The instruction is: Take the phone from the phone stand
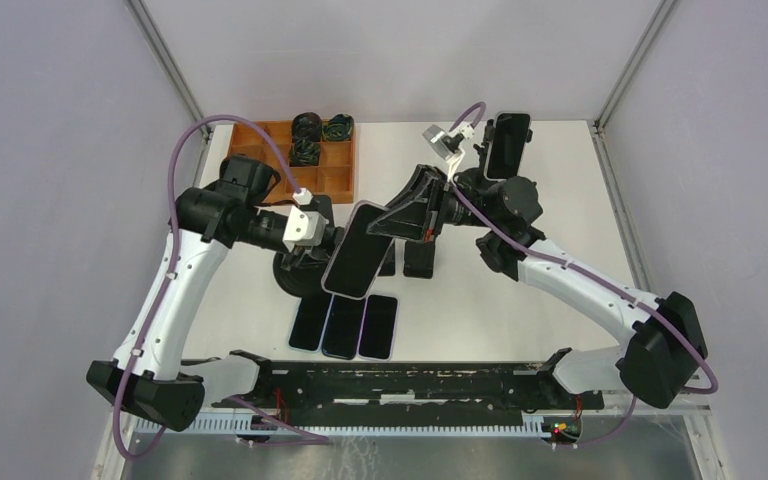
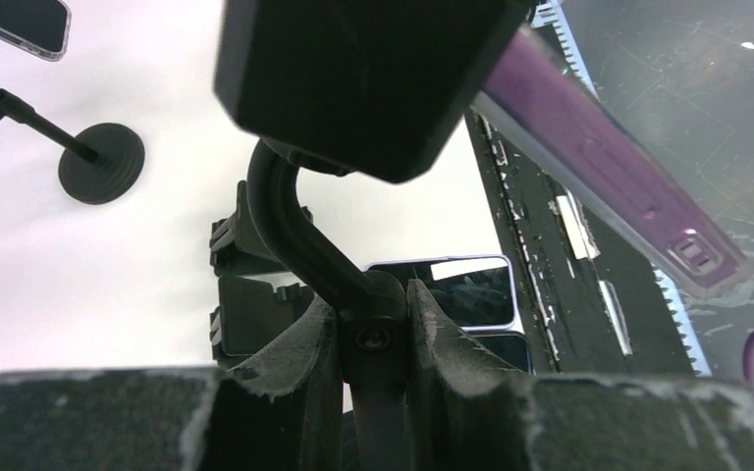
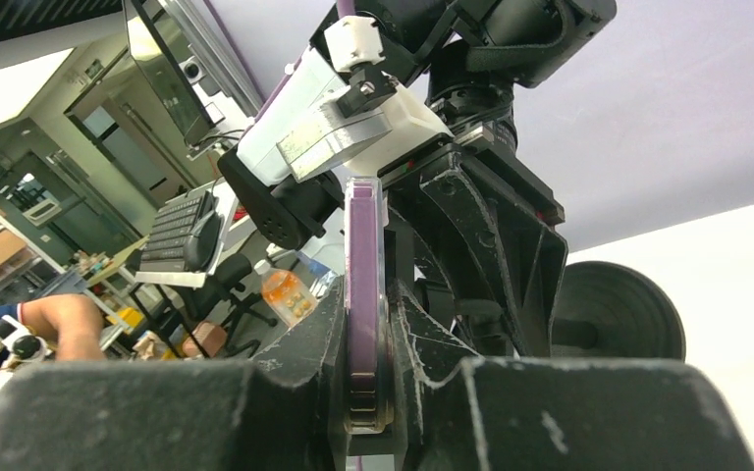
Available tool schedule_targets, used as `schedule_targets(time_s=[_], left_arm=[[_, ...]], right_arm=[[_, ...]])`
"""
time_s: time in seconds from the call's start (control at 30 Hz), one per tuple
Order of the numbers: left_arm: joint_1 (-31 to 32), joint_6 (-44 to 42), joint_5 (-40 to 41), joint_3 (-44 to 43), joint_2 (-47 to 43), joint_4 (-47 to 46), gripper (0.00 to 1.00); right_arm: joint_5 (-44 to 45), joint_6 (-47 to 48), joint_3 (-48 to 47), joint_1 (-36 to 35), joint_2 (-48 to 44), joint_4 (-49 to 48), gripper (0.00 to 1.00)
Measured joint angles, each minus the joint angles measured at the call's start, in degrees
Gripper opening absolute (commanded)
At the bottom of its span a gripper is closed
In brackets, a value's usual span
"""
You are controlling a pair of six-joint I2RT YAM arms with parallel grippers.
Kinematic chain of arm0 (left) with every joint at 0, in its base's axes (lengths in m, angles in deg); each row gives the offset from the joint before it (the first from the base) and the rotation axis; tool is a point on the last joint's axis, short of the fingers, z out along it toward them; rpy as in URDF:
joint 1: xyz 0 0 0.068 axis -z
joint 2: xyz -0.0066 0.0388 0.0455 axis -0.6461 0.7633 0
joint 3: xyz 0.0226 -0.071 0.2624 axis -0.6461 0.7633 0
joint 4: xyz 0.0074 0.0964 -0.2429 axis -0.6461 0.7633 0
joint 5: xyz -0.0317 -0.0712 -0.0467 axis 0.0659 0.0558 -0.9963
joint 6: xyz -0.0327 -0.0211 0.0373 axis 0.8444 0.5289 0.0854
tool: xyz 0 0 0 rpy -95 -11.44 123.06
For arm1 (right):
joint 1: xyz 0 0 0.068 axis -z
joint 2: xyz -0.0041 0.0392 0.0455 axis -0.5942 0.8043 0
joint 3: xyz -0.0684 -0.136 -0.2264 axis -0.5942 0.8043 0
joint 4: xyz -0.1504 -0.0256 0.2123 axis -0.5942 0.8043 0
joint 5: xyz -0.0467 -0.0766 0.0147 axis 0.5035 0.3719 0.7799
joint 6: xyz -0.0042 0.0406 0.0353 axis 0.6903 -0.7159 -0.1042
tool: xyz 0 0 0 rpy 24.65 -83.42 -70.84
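Observation:
A phone (image 1: 355, 255) in a purple case sits tilted in the clamp of a black phone stand (image 1: 293, 275) at the table's middle. My left gripper (image 1: 318, 242) is shut on the stand's curved neck (image 2: 295, 226); in the left wrist view its fingers (image 2: 432, 334) press the neck's joint from both sides, and the phone (image 2: 599, 167) slants above at the right. My right gripper (image 1: 388, 222) is shut on the phone's upper edge. In the right wrist view the purple edge (image 3: 363, 255) stands upright between both pads (image 3: 319, 334).
Three phones (image 1: 345, 325) lie flat side by side near the front. A second stand with a phone (image 1: 508, 145) is at the back right, its round base (image 2: 103, 162) on the table. A wooden tray (image 1: 270, 132) sits back left. Two black folding phone holders sit beside the stand.

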Motion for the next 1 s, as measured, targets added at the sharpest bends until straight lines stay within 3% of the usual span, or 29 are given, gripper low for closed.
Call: schedule_targets(time_s=[0.63, 1.0], left_arm=[[0.61, -2.54, 0.92, 3.61, -0.22, -6.05, 0.02], [0.07, -6.49, 10.4, 8.13, -1.31, 2.71, 0.02]], right_arm=[[-2.45, -5.81, 1.29, 4.87, 1.25, -5.86, 0.0], [4.26, -6.67, -1.66, 12.35, -4.63, -15.56, 0.0]])
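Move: My right fingers still grip the phone near its top right corner, its middle about 4 cm left, 2 back and 3 below; the stand's clamp lies about 4 cm left, level fore and aft, 6 below. The nearest phone on the table is about 1 cm left, 2 back, 41 below; the right empty stand 8 cm right, 11 ahead, 36 below. From my left hand, gripping the stand's neck, the clamp is level fore and aft, about 4 cm right and 6 above. I keep both grips and ease the phone about 2 cm forward and a little right, with my left hand drifting about 1.5 cm forward too. Then the hands part quickly: the right sweeps up and right, some 10 cm, its fingers tipping up and turning clockwise, while the left carries the stand down about 5 cm and a little left and back, rolling so its fingers tip farther down. ##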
